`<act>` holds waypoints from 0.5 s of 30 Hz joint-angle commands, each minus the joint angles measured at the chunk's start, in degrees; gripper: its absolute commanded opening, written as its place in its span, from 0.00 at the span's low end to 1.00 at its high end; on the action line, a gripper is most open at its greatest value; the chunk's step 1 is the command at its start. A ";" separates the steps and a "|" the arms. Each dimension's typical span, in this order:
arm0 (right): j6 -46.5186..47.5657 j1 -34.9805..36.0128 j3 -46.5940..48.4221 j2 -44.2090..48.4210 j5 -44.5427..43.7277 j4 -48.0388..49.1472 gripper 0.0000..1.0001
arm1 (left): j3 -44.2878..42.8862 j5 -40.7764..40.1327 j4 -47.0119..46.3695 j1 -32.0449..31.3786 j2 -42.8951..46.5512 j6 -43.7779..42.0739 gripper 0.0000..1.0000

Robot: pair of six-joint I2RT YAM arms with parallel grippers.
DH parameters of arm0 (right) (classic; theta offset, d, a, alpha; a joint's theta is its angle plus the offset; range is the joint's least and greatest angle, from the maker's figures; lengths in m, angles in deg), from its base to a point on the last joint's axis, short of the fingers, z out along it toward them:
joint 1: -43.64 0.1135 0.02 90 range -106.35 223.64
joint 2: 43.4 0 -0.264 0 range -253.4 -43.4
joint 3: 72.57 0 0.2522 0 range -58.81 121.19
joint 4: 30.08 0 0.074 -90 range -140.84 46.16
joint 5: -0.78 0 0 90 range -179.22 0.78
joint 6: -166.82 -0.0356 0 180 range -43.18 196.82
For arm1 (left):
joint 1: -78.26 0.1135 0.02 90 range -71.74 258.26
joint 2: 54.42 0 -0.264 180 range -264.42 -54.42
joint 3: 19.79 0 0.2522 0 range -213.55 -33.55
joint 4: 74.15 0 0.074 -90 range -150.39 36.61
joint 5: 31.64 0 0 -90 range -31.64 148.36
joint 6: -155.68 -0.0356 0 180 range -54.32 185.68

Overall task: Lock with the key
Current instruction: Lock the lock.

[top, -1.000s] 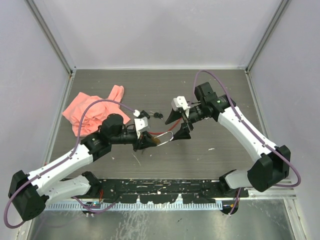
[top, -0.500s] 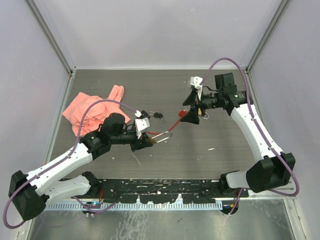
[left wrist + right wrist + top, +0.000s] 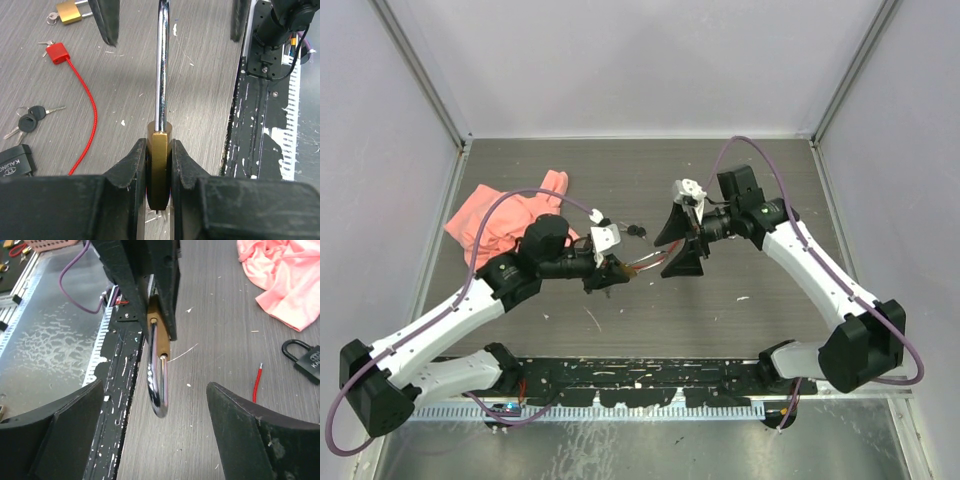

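My left gripper (image 3: 159, 146) is shut on the body of a brass padlock (image 3: 160, 170), held edge-on above the table. Its long silver shackle (image 3: 162, 60) points away toward the right arm. In the top view the left gripper (image 3: 611, 272) is at the table's middle. My right gripper (image 3: 677, 246) faces it, jaws wide apart. In the right wrist view the shackle's loop (image 3: 158, 387) hangs between the open fingers (image 3: 75, 415) without touching them, and one leg's end seems out of the brass body (image 3: 154, 322). Black-headed keys (image 3: 27, 118) lie on the table, also visible from above (image 3: 636, 231).
A second small brass padlock (image 3: 70, 11) and a red tag (image 3: 56, 52) on a red cord (image 3: 87, 112) lie beyond the left fingers. A black padlock (image 3: 306, 357) sits near the pink cloth (image 3: 505, 220) at the left. The black base rail (image 3: 640, 385) runs along the near edge.
The right gripper swung away to the back right, then came back to the shackle with its jaws wider. The left gripper shifted slightly up and away, still holding the padlock.
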 commanded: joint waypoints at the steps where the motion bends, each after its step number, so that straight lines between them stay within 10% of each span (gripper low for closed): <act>1: 7.44 3.26 1.61 0.22 -0.02 -1.66 0.85 | -5.20 3.73 -3.88 0.11 -0.30 0.88 0.00; 15: 7.32 5.18 3.39 -0.04 -1.40 -0.92 0.27 | -6.07 5.24 -3.46 0.06 -0.60 1.83 0.00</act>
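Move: From the right gripper, the steel shackle of the brass padlock has its middle about 3 cm to the left and 1 cm back, nearly level, its bend already between the open fingers; the brass body is some 7 cm left and 2 cm back. The red cable lock lies about 15 cm ahead, 6 cm right and 20 cm below. From the left gripper, which holds the body, the shackle's middle is some 6 cm right and 1 cm ahead. Slip the right gripper about 2 cm back and to the left, farther over the shackle's bend, sinking about 1 cm, and close its wide-open fingers to about a third, one ahead of the shackle and one behind. Keep the left fingers' hold on the brass body, lifting about 1 cm and easing it nearly as far right, towards the right gripper. ##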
